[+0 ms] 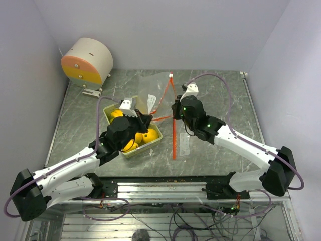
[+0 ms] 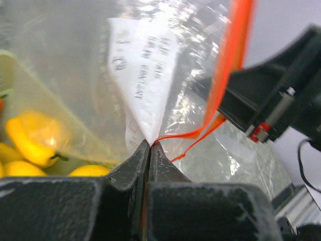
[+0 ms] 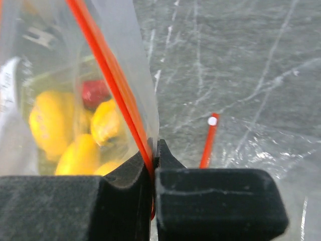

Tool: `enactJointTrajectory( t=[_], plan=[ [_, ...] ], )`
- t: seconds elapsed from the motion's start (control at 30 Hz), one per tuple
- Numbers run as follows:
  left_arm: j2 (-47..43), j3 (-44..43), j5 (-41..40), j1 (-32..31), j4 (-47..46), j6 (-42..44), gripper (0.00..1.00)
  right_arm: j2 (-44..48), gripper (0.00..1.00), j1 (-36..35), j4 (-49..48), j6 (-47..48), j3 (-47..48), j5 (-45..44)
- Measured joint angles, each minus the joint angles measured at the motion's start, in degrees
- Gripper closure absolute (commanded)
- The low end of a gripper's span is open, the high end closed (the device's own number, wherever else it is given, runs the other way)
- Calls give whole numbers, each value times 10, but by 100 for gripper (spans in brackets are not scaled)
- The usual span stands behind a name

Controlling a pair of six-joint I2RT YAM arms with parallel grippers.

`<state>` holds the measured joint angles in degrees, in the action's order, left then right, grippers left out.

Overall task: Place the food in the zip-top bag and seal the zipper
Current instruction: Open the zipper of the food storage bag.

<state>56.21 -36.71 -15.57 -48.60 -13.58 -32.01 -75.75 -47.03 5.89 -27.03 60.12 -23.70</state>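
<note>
The clear zip-top bag (image 1: 150, 88) hangs stretched between my two grippers above the table. My left gripper (image 1: 149, 119) is shut on the bag's edge (image 2: 165, 60), with its tips (image 2: 149, 144) pinching the film where thin red lines meet. My right gripper (image 1: 175, 111) is shut on the bag's mouth, and the red-orange zipper (image 3: 108, 70) runs down between its tips (image 3: 153, 150). In the top view the zipper (image 1: 163, 95) rises toward the back of the table. The food (image 1: 143, 136), several yellow fruits, lies in the pale green tray (image 1: 114, 108). Through the bag I see yellow fruits (image 3: 47, 123) and a small red piece (image 3: 95, 93).
A straight red strip (image 1: 174, 140) lies on the marbled table in front of the right gripper, also in the right wrist view (image 3: 208, 143). A round cream-and-orange device (image 1: 88, 61) stands at the back left. White walls close in the table on three sides.
</note>
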Motion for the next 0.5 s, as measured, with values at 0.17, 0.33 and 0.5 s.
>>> enactJointTrajectory(
  t=[0.17, 0.33, 0.5],
  plan=[
    [-13, -34, -106, -6, 80, -29, 82, 23, 100, -11, 26, -1, -13, -45],
    [4, -58, -131, -5, 90, -20, 58, 50, 100, -10, 26, 11, -17, -44],
    [58, -89, -90, -3, 70, 8, 40, 54, 100, -14, 40, 25, -8, -41]
  ],
)
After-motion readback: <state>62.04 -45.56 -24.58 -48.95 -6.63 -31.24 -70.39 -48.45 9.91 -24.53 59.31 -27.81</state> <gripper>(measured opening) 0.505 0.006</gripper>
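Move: In the left fingertips sits the orange rim of the bag's mouth, and the right fingertips pinch another stretch of it. From the left hand the lemon lies about 4 cm ahead, 2 cm left and 18 cm below, and the food bin's middle some 10 cm ahead and 10 cm left, equally low. From the right hand the bin is about 4 cm ahead and 19 cm left, and the second bag's slider some 10 cm ahead and 2 cm right, all far below. Pulling the mouth apart, the left hand swings about 3 cm to its left, turning some 10 degrees counter-clockwise, then comes most of the way back right while drifting about 3 cm forward and slightly up. Its shut fingers open halfway, easing their pinch with the rim still between the tips. The right hand keeps its pinch and draws about 2 cm right, slightly back and up. ##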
